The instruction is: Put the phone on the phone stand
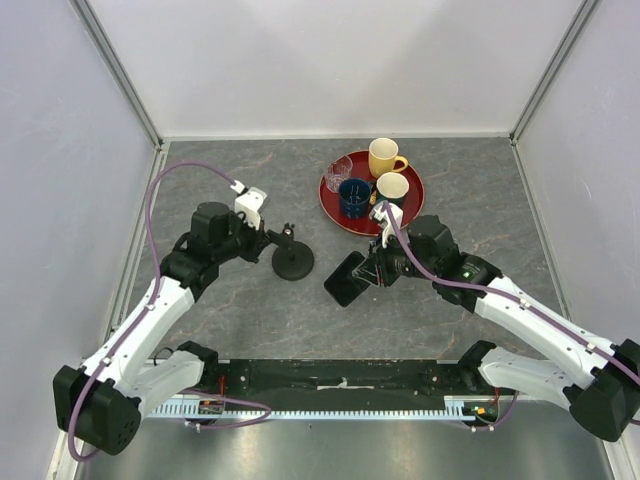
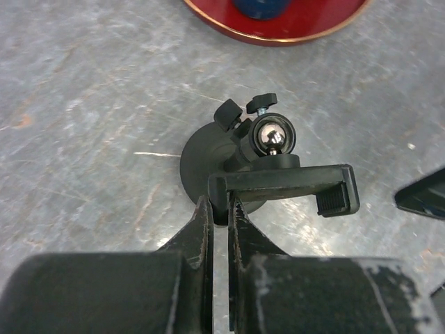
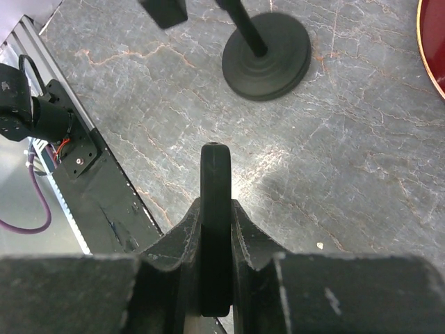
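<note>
The black phone stand (image 1: 293, 264) stands left of the table's middle, its round base on the grey surface. My left gripper (image 1: 268, 240) is at the stand's top from the left. In the left wrist view the left gripper (image 2: 220, 209) is shut on the left end of the stand's cradle bar (image 2: 285, 182), above the disc base (image 2: 198, 163). The phone (image 1: 346, 279) hangs tilted just right of the stand, with my right gripper (image 1: 376, 266) shut on it. From the right wrist the phone (image 3: 215, 170) shows edge-on between the shut right gripper (image 3: 215, 207), and the stand's base (image 3: 268, 52) lies ahead.
A round red tray (image 1: 410, 214) sits at the back right with a yellow mug (image 1: 383, 157), a cream mug (image 1: 392, 187), a blue cup (image 1: 354, 196) and a glass (image 1: 339, 170). A black rail (image 1: 340, 378) runs along the near edge between the arm bases.
</note>
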### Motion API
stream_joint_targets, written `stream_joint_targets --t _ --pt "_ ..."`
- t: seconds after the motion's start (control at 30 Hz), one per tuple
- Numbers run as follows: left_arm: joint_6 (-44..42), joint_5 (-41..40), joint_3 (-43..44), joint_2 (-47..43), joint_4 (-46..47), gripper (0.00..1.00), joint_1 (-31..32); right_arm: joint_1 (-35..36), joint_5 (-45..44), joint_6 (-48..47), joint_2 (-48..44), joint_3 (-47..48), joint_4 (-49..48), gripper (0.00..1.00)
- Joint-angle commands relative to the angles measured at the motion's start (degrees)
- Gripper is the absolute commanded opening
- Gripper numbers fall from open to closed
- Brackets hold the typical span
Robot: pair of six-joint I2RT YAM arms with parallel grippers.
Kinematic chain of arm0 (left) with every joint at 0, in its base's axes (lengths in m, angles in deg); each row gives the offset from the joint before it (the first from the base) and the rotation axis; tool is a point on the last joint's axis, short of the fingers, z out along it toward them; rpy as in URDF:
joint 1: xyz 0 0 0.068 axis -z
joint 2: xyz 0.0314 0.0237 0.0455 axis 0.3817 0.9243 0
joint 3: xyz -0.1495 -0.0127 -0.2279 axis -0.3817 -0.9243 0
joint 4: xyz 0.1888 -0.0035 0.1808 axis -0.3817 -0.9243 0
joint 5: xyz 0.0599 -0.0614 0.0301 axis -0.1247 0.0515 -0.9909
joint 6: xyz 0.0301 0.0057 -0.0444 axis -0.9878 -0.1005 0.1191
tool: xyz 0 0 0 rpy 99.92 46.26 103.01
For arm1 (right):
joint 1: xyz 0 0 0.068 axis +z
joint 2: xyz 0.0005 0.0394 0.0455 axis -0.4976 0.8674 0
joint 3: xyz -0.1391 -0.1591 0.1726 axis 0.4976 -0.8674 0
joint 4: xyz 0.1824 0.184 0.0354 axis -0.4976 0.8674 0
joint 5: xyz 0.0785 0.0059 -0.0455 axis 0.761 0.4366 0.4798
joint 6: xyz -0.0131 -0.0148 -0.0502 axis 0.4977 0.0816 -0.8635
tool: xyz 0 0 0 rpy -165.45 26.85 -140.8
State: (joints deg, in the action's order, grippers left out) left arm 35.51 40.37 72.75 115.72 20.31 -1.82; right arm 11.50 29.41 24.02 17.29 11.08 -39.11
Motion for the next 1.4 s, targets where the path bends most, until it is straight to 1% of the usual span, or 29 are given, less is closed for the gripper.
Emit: stream_joint_targets --t 0.0,0.03,0.13,0.33,0.53,0.63,0.7,0.73,0.83,0.9,1.03,1.1,1.13,1.2,1.23,1.27,1.33,1.37 --pt "-0.9 6.9 -0.5 -2.9 1.6 0.02 3.5 0.5 -1.0 -0.8 0.2 3.2 -3.3 0.0" --pt "-1.6 6.8 -0.7 -3.2 1.5 0.02 5.4 0.5 -0.9 -1.0 0.2 3.8 -3.2 0.0" --pt "-2.3 6.5 -1.1 -3.5 0.9 0.02 8.2 0.8 -0.6 -1.7 0.3 4.6 -2.8 0.0" --pt "-2.5 5.9 -1.5 -3.5 0.9 0.02 11.1 1.3 -1.6 -3.9 1.0 10.0 1.9 0.0" --pt "-2.3 6.6 -1.6 -3.6 1.4 0.02 11.3 3.0 -2.9 -7.0 1.5 15.6 6.2 0.0" --pt "-2.3 6.6 -1.3 -3.2 1.0 0.02 11.3 4.0 -2.3 -10.2 2.3 18.9 9.8 0.0" --pt "-2.2 7.1 -1.3 -3.6 1.0 0.02 11.3 4.6 -0.3 -14.0 3.2 21.7 11.1 0.0" --pt "-2.2 7.2 -1.4 -3.6 0.9 0.02 11.4 5.8 0.5 -15.2 4.8 23.0 13.5 0.0" --pt "-2.4 7.3 -1.6 -3.8 1.4 0.02 11.4 9.3 2.9 -22.7 7.9 28.3 18.0 0.0" --pt "-2.4 7.4 -1.4 -3.7 1.4 0.02 11.5 10.9 4.2 -25.5 9.0 31.1 18.7 0.0" --pt "-2.1 7.5 -1.3 -3.5 1.1 0.02 11.5 15.8 5.8 -27.2 12.8 34.0 18.6 0.0" --pt "-1.8 7.8 -1.3 -4.1 1.4 0.02 11.5 16.9 5.4 -26.7 13.4 34.2 17.7 0.0" --pt "-1.7 7.4 -1.3 -4.8 1.5 0.02 11.5 17.3 3.6 -25.8 13.4 34.3 17.2 0.0" --pt "-1.4 5.4 -1.4 -5.8 1.6 0.1 11.5 17.4 0.7 -24.6 12.5 34.3 16.8 0.0" --pt "-1.3 4.7 -1.6 -6.3 1.7 0.14 11.5 17.4 -3.4 -23.0 11.9 34.1 16.3 0.0" --pt "-1.3 4.1 -1.9 -7.3 2.0 0.23 11.5 17.5 -5.0 -22.2 11.2 34.1 16.3 0.0" --pt "-1.4 3.2 -2.3 -7.9 2.1 0.31 11.5 17.4 -7.4 -20.8 8.8 33.9 16.2 0.0" --pt "-1.4 3.0 -2.3 -8.1 2.1 0.37 11.5 17.4 -7.6 -19.9 7.9 33.7 16.2 0.0"
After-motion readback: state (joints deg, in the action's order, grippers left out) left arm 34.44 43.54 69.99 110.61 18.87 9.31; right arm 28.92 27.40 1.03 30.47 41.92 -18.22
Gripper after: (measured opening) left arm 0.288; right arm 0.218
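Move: The right hand holds the phone; the phone stand it is meant for lies about 18 cm to its left, 5 cm ahead and some 8 cm lower. The blue mug stands roughly 17 cm ahead of the right hand and 3 cm to its left. The left hand still pinches the end of the stand's cradle, the stand's middle about 5 cm to its right, 2 cm back and 7 cm below. Left drags the stand 7 cm back-right, then opens; right lifts the phone 8 cm, then swings it left-back. ##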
